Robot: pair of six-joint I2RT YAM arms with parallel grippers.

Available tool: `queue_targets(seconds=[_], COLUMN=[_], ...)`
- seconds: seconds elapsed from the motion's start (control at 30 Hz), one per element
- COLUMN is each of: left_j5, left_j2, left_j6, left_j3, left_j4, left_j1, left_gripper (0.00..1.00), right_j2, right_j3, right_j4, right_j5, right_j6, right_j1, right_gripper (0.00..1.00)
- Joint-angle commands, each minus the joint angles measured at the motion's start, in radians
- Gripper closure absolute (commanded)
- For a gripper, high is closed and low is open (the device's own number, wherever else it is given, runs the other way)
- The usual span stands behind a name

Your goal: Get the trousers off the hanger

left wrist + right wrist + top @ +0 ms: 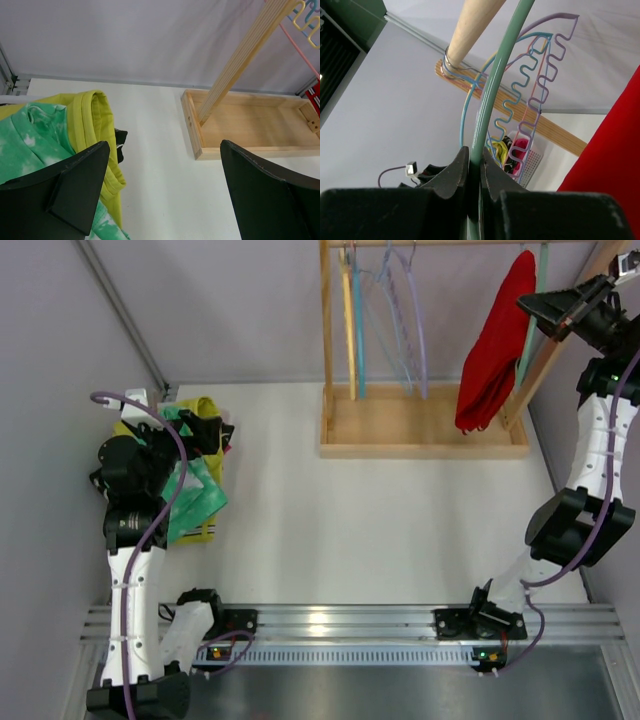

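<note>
Red trousers (495, 345) hang from a teal hanger (541, 275) at the right end of the wooden rack's rail. My right gripper (540, 306) is up beside them, shut on the hanger's thin teal bar (495, 85). In the right wrist view the bar runs straight between the closed fingers of my right gripper (475, 159), and the red cloth (615, 150) fills the right edge. Yellow trousers (207, 407) and green mottled trousers (195, 495) lie piled at the table's left. My left gripper (164, 150) hovers open above that pile, holding nothing.
The wooden rack's base (420, 425) stands at the back centre, with several empty hangers (385, 310) on the left part of its rail (472, 22). A white perforated basket (527, 155) with cloth in it shows far off. Walls close in on both sides.
</note>
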Motion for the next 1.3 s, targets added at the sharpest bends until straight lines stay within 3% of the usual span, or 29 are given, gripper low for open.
queue_targets(seconds=[0.0,0.47,0.8,0.97,1.07,1.2,1.27], left_j5=[0.001,0.031,0.176,0.098,0.052,-0.017,-0.138], left_j2=[-0.010,-0.101,-0.122,-0.106,-0.072,-0.018,0.021], left_j6=[0.006,0.110,0.233,0.371,0.425,0.436,0.469], left_j3=[0.007,-0.107,-0.182,-0.213,-0.228,-0.240,-0.240], left_j4=[0.036,0.132,0.192,0.194,0.195,0.194,0.203], left_j1=[-0.005,-0.010,-0.050,-0.200,-0.307,-0.500,-0.672], left_gripper=[0.01,0.01,0.01,0.01,0.01,0.02,0.02], right_j2=[-0.070,-0.308,-0.475,-0.610,-0.693,-0.779,-0.820], right_j3=[0.073,-0.300,-0.497,-0.654,-0.708,-0.768,-0.780], right_j4=[0.261,0.434,0.442,0.387,0.264,0.076,-0.002], right_j5=[0.067,0.012,-0.005,-0.004,0.017,0.059,0.086], right_j6=[-0.029,0.062,0.097,0.059,-0.032,-0.121,-0.153], right_j1=[0.009,0.012,0.012,0.012,0.012,0.012,0.012], right_gripper=[1.00,1.00,1.00,1.00,1.00,1.00,1.00])
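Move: The red trousers hang on the green hanger already pinched in my right hand; their middle is about 15 cm below it, 4 cm ahead and 4 cm left. From that hand the rail runs roughly 8 cm ahead and 10 cm above, and the purple hanger is about 18 cm left and 5 cm ahead. From my left hand the trousers are some 50 cm right and 15 cm ahead, about level; the clothes pile is 13 cm left, 8 cm ahead, 25 cm down. I keep the green hanger pinched in my right hand and draw it back about 16 cm from the rail, also drifting left and sinking some 7 cm each. Meanwhile my left hand, fingers still wide open, swings right some 14 cm and down 7, turning about 30 degrees clockwise and rolling its left side up, towards the red trousers. ##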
